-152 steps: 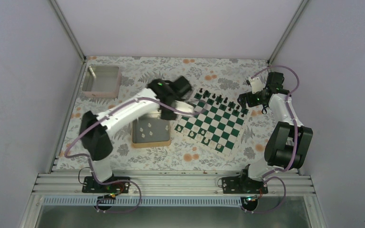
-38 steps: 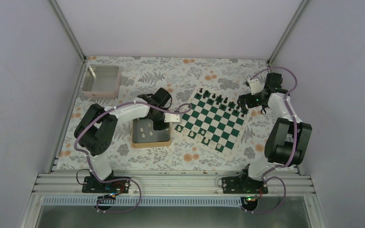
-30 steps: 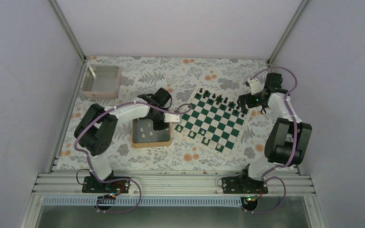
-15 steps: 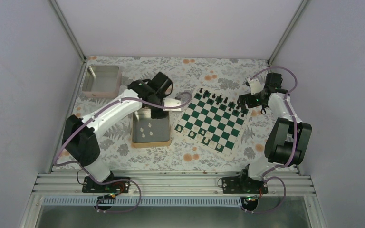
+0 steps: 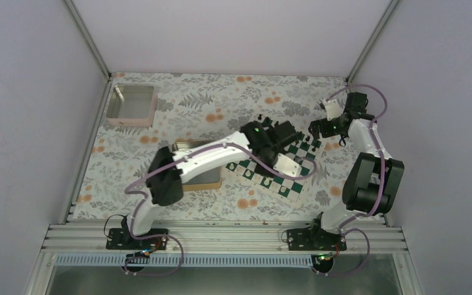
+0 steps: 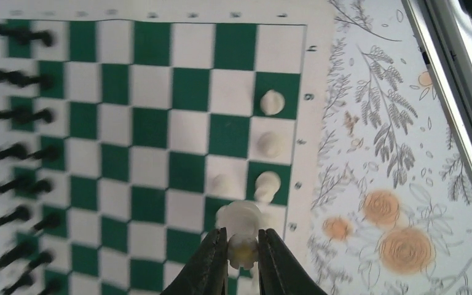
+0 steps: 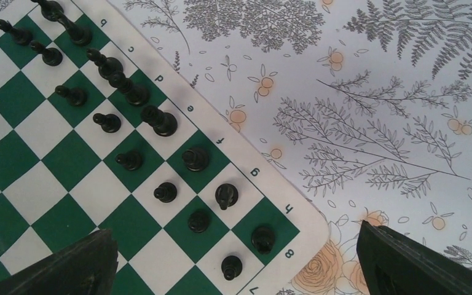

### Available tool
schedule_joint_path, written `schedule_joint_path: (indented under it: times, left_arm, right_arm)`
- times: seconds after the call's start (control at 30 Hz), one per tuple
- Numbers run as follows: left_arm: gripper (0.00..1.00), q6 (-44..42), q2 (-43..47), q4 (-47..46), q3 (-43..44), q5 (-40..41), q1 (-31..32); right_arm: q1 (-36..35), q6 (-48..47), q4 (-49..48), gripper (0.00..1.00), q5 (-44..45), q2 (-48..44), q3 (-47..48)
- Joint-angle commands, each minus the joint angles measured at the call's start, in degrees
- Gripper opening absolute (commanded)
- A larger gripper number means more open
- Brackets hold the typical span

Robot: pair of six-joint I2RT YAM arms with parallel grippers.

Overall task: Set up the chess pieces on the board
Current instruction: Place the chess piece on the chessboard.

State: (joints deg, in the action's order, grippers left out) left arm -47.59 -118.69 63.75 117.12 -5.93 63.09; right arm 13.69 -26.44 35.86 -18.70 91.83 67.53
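Observation:
My left gripper (image 6: pixel 243 234) is shut on a small white chess piece (image 6: pixel 240 216), which hangs well above the near edge row of the board (image 6: pixel 153 132). Several white chess pieces (image 6: pixel 272 102) stand on squares along that edge, just ahead of the held one. In the top view the left arm reaches across the board (image 5: pixel 304 165), with its gripper (image 5: pixel 286 166) over the near right side. My right gripper (image 7: pixel 236 241) hangs wide open above the board's far corner (image 7: pixel 295 215), over the black pieces (image 7: pixel 160 123), holding nothing. The top view shows it (image 5: pixel 319 127) at the far right corner.
Black pieces (image 6: pixel 18 114) fill the two far rows. A gold-rimmed tin (image 5: pixel 195 185) sits left of the board, partly hidden by the left arm. A pinkish tray (image 5: pixel 132 106) stands at the back left. Floral cloth (image 6: pixel 393 153) borders the board.
The left arm rose from the tin and swung right across the board, carrying a white piece. The right arm stayed where it was.

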Motion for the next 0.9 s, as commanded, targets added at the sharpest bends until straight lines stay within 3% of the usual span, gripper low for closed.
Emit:
schedule_joint_path:
  times: [0.0,0.33,0.87]
  left_arm:
    - [0.15,-0.97,-6.96,2.82,6.31,-2.04,2.75]
    - [0.15,-0.13,-22.77,7.06,26.59,-3.31,8.96]
    - [0.15,-0.47,-27.66,5.22,26.27,-0.9,10.56]
  right_arm:
    - [1.35,1.33,0.4,1.0,-0.15,-0.22,1.76]
    - [2.18,1.34,0.86,1.0,-0.2,0.11,2.77]
    - [2.57,0.95,0.84,1.0,-1.37,-0.85,2.06]
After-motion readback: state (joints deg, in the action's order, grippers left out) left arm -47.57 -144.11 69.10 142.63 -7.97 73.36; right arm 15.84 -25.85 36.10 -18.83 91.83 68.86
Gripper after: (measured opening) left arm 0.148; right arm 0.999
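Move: The left hand already holds a white piece. The empty corner square h1 lies about 7 cm back, 11 cm to its right and some 17 cm below. Beside it, the white piece on g1 stands about 5 cm back and 8 cm right of the hand, and the one on f1 about 3 cm back and 5 cm right, both roughly 15 cm lower. From the right hand, h1 is some 20 cm back, 11 cm left and 13 cm below. Still pinching the white piece, the left hand carries it right, down and back towards the empty h1 corner, about 14 cm in all, turning some 10 degrees clockwise. The rightward sweep and first drop come early; then it draws back nearly level and finally sinks a last 2–3 cm. The open right hand edges 1–2 cm right. ##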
